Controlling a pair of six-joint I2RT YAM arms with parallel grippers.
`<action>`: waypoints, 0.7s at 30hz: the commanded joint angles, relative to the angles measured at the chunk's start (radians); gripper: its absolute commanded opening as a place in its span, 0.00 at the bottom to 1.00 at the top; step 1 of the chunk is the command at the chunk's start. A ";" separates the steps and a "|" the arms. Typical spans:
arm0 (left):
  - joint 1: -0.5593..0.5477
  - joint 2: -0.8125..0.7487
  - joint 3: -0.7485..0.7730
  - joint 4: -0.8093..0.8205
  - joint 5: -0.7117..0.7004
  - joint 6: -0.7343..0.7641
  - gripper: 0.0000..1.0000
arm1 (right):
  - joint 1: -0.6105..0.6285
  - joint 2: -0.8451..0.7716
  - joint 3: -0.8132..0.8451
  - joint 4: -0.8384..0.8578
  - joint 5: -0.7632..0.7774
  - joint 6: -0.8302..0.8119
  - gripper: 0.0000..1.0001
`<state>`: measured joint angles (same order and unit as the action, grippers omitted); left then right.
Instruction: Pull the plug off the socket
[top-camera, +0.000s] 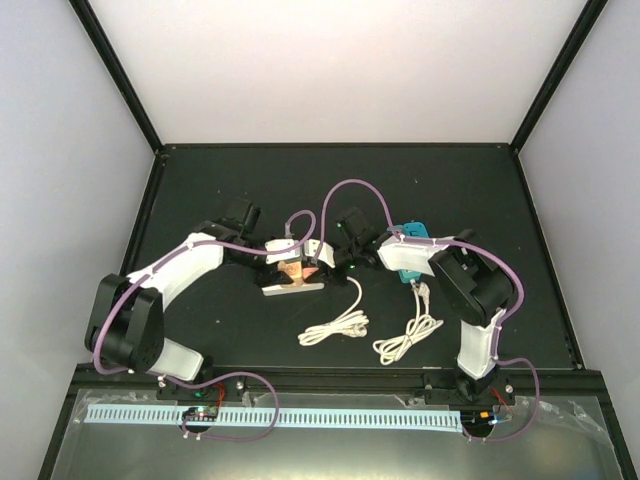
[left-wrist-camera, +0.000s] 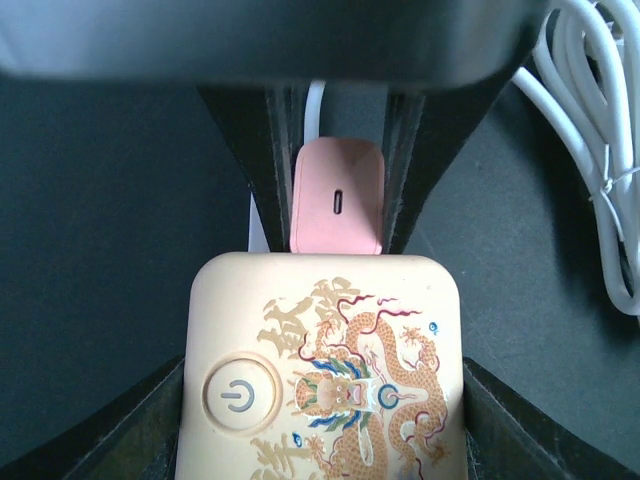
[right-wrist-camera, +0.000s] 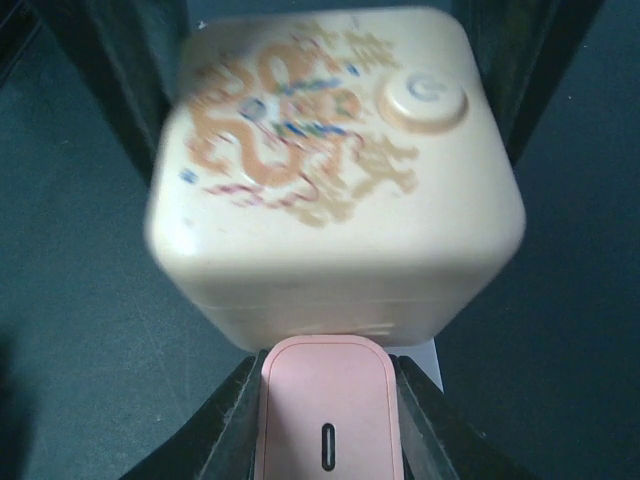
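The socket (left-wrist-camera: 325, 370) is a cream cube with a dragon print and a round power button; it sits at mid-table (top-camera: 288, 272). My left gripper (left-wrist-camera: 325, 385) is shut on it, a black finger (left-wrist-camera: 150, 435) pressed against each side. The pink plug (right-wrist-camera: 328, 410) sits flush against the cube's side. My right gripper (right-wrist-camera: 328, 400) is shut on the plug, with fingers (right-wrist-camera: 225, 430) tight on both flanks. In the top view the two grippers, left (top-camera: 276, 262) and right (top-camera: 324, 260), meet head-on over the socket. The plug (left-wrist-camera: 338, 197) also shows beyond the cube in the left wrist view.
Two coiled white cables (top-camera: 335, 325) (top-camera: 405, 335) lie on the black table in front of the socket. One coil (left-wrist-camera: 590, 130) lies close beside the right gripper. A teal object (top-camera: 410, 262) sits under the right arm. A white plate (top-camera: 295, 290) lies under the socket.
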<state>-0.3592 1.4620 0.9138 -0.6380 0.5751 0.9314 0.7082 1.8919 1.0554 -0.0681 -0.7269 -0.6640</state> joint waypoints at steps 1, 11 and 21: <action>-0.015 -0.080 0.014 -0.022 0.116 0.023 0.34 | -0.003 0.067 0.002 -0.048 0.077 -0.010 0.01; 0.017 -0.110 0.031 -0.081 0.051 0.011 0.33 | -0.005 0.055 -0.003 -0.044 0.069 -0.017 0.01; 0.182 -0.049 0.209 -0.170 0.235 -0.121 0.34 | -0.004 0.047 -0.003 -0.040 0.060 -0.008 0.02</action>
<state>-0.2375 1.3865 1.0042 -0.7723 0.6464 0.8970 0.7044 1.9018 1.0668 -0.0689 -0.7330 -0.6674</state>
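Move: Directly beneath the left hand, which already grips the dragon cube plug, lies the middle of the white socket, about 6 cm down. The pink plug is 5 cm to that hand's right, level fore and aft and 3 cm lower; the white cord coil lies some 10 cm back and 10 cm right, 8 cm down. From the right hand, still clamping the pink plug, the socket's middle is roughly 4 cm left and 4 cm below. Pulling the cube plug up off the socket, the left hand rises about 2 cm while easing back a centimetre, pauses, then climbs nearly 3 cm more as it swings forward and left, turning slightly counter-clockwise with its grip kept. The right hand stays put, keeping its pinch on the pink plug at the socket's right end. ##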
